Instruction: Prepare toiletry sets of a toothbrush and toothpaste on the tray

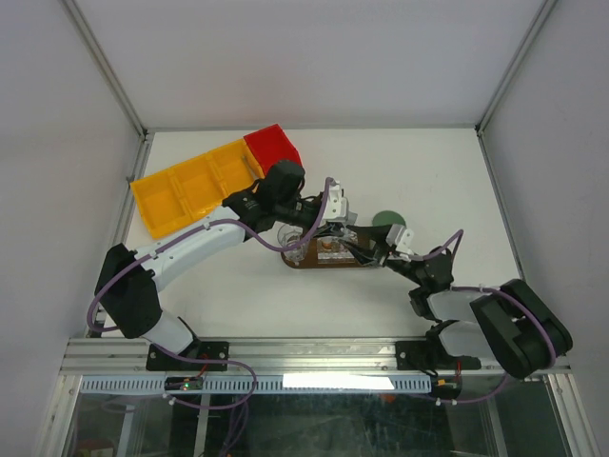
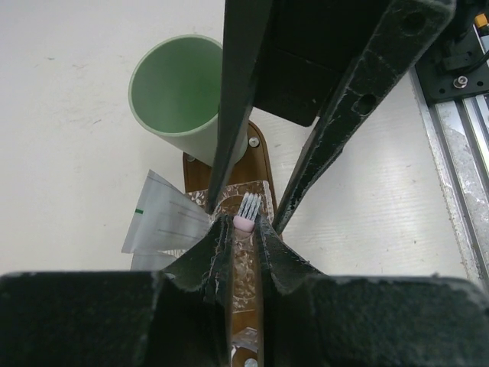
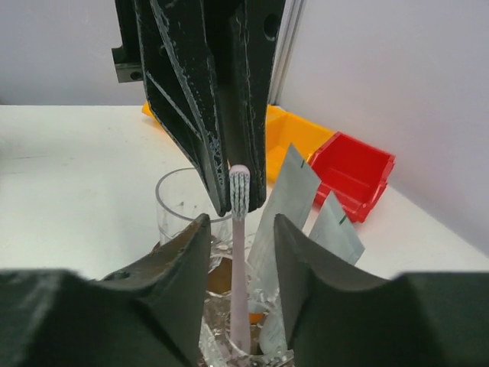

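A pale pink toothbrush (image 3: 239,260) stands upright, its foot in a clear glass (image 3: 252,353) on the dark brown tray (image 2: 256,164). My left gripper (image 2: 244,220) reaches down from above and is shut on the bristle head (image 3: 239,187). My right gripper (image 3: 241,225) is open, with one finger on each side of the handle and a gap between them and it. Two grey-blue toothpaste tubes (image 3: 289,197) stand just right of the brush. From above, both grippers meet over the tray (image 1: 306,262), the left (image 1: 328,233) and the right (image 1: 369,249).
A mint-green cup (image 2: 179,95) stands at the tray's far end. A second clear glass (image 3: 177,202) is behind the brush. The yellow bin (image 1: 190,186) and the red bin (image 1: 273,148) sit at the back left of the table.
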You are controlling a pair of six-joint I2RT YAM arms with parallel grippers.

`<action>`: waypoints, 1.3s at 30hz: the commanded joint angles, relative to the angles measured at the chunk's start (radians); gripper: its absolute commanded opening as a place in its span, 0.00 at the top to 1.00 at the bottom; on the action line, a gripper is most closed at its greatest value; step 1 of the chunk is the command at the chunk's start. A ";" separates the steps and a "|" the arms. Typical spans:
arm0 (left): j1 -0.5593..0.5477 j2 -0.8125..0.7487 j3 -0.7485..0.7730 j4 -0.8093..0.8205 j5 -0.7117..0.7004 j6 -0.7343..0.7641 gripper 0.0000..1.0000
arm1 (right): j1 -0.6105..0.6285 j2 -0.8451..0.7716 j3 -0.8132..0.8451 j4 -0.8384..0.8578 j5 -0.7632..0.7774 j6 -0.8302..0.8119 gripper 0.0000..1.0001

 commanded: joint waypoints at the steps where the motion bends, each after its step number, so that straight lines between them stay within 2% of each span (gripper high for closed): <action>1: -0.006 -0.041 0.045 0.034 0.025 0.026 1.00 | -0.005 -0.093 -0.006 0.038 0.059 0.016 0.53; 3: -0.006 -0.044 0.043 0.032 0.015 0.023 1.00 | -0.004 -0.180 -0.004 -0.102 0.075 0.005 0.45; 7: -0.005 -0.046 0.043 0.028 0.005 0.024 1.00 | -0.005 -0.472 0.051 -0.555 0.115 -0.016 0.42; 9: -0.006 -0.045 0.047 0.021 -0.004 0.026 1.00 | -0.004 -0.632 0.084 -0.764 0.229 -0.065 0.35; 12: -0.007 -0.046 0.050 0.020 -0.015 0.024 1.00 | -0.005 -0.785 0.159 -1.025 0.391 -0.084 0.30; 15: -0.013 -0.046 0.056 0.020 -0.032 0.015 1.00 | -0.006 -0.840 0.256 -1.199 0.599 -0.079 0.27; 20: -0.034 -0.050 0.056 0.020 -0.097 0.017 1.00 | -0.007 -0.777 0.491 -1.462 0.982 0.008 0.20; 24: -0.041 -0.055 0.060 0.020 -0.128 0.012 0.99 | -0.007 -0.779 0.566 -1.541 1.053 0.023 0.21; 39: -0.082 -0.024 0.073 0.004 -0.200 0.012 0.96 | -0.007 -0.853 0.514 -1.514 1.031 0.012 0.20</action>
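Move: The left gripper already holds the toothbrush upright by its head end; the clear holder on the tray lies almost straight below, some 13 cm down. From the left hand, the two toothpaste tubes standing in it are about 4 cm ahead, in line sideways and 7 cm lower, with the green cup level and 12 cm to the right. From the right hand, the brush's middle is about 6 cm below its parted fingers; the green cup is level, 12 cm right and 13 cm lower. Draw the right gripper, already loose around the toothbrush, up off it while spreading its fingers wide, then swing it to the right over the green cup, about 18 cm sideways and 13 cm up in all, turning clockwise nearly 60 degrees. Keep the left gripper pinching the brush by its head end, almost still above the clear holder. ##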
